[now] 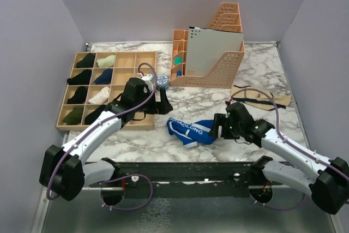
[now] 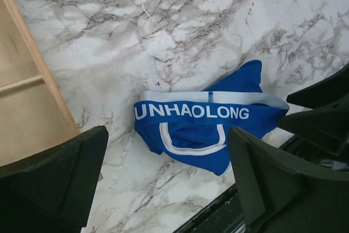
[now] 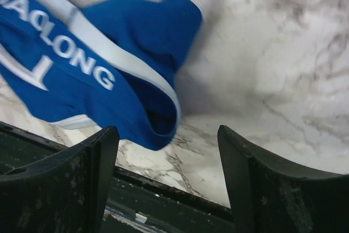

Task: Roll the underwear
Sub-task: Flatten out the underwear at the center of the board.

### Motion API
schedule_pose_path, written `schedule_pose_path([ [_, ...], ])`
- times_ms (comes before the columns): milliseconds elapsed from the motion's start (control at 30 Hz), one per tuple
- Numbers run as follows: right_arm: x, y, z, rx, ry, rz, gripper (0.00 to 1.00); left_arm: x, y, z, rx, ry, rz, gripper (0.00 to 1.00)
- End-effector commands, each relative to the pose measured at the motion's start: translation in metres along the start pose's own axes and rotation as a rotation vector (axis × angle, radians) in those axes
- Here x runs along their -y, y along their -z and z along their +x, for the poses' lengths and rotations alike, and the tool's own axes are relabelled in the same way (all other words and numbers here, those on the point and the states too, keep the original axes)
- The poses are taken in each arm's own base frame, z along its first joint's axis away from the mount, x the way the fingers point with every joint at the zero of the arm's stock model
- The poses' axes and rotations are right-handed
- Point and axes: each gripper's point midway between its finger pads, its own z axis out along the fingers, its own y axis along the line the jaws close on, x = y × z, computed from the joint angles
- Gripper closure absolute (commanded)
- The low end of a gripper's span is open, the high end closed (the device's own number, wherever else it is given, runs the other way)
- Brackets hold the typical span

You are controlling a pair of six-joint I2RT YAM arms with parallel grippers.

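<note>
Blue underwear [image 1: 191, 131] with a white lettered waistband lies crumpled on the marble table near its front edge. It shows in the left wrist view [image 2: 204, 121] and in the right wrist view [image 3: 103, 69]. My left gripper [image 1: 162, 105] is open and empty, above the table just left and behind the underwear. My right gripper [image 1: 218, 126] is open and empty, right beside the underwear's right end, its jaws apart and holding nothing.
A wooden divided tray [image 1: 136, 61] with rolled garments stands at the back left. An orange file holder [image 1: 218, 69] with a grey sheet stands at the back centre. A small blue round object [image 1: 162, 82] and a tan and dark item [image 1: 262, 99] lie nearby.
</note>
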Motion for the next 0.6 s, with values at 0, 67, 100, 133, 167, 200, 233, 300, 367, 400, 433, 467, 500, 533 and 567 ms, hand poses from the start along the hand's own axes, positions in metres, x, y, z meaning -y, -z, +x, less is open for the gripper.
schedule_pose_path([
  [0,-0.004,-0.012,0.005,0.053,-0.216,-0.052,0.26,0.012,-0.007,0.022,-0.083,-0.005,0.061,0.01],
  [67,-0.012,-0.016,0.001,0.066,-0.236,-0.093,0.30,0.018,-0.007,0.028,-0.102,-0.018,0.080,0.01],
  [100,-0.013,-0.017,-0.001,0.072,-0.242,-0.096,0.36,0.020,-0.007,0.030,-0.105,-0.019,0.083,0.01],
  [133,-0.014,-0.019,-0.003,0.073,-0.242,-0.101,0.40,0.020,-0.006,0.032,-0.103,-0.012,0.078,0.01],
  [167,-0.017,-0.021,-0.004,0.070,-0.239,-0.109,0.42,0.020,-0.006,0.034,-0.101,-0.004,0.077,0.01],
  [200,-0.019,-0.022,-0.005,0.064,-0.235,-0.115,0.45,0.020,-0.006,0.035,-0.097,0.001,0.080,0.01],
  [233,-0.020,-0.023,-0.004,0.056,-0.228,-0.118,0.47,0.020,-0.005,0.036,-0.098,0.007,0.083,0.01],
  [300,-0.021,-0.024,-0.006,0.053,-0.207,-0.119,0.56,0.020,-0.004,0.038,-0.093,0.010,0.083,0.01],
  [367,-0.022,-0.021,-0.009,0.054,-0.180,-0.115,0.70,0.018,-0.003,0.038,-0.085,0.010,0.075,0.01],
  [400,-0.022,-0.018,-0.012,0.057,-0.158,-0.109,0.79,0.018,-0.004,0.039,-0.086,0.008,0.072,0.01],
  [433,-0.023,-0.014,-0.016,0.068,-0.140,-0.109,0.89,0.017,-0.004,0.040,-0.088,0.009,0.070,0.01],
  [467,-0.024,-0.009,-0.022,0.085,-0.123,-0.108,0.97,0.016,-0.004,0.040,-0.088,0.009,0.068,0.01],
  [500,-0.027,-0.001,-0.029,0.105,-0.101,-0.110,0.99,0.015,-0.005,0.040,-0.092,0.011,0.064,0.01],
  [533,-0.030,0.008,-0.037,0.127,-0.080,-0.116,1.00,0.015,-0.006,0.041,-0.092,0.011,0.063,0.01],
  [567,-0.034,0.021,-0.047,0.153,-0.057,-0.119,1.00,0.015,-0.007,0.040,-0.093,0.009,0.064,0.01],
])
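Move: The underwear lies bunched on the table, its middle about 10 cm to the right hand's left, 3 cm back and 4 below; its right end is just 2 cm left and 3 below. The tan cloth is some 20 cm to that hand's right and 13 ahead. From the left hand, the underwear's middle lies about 9 cm right, 9 back and 12 below, with the blue-white tin 9 cm ahead and 2 left. The right hand dips some 3 cm, pinches the underwear's right end, rises; left hand eases back and down. ##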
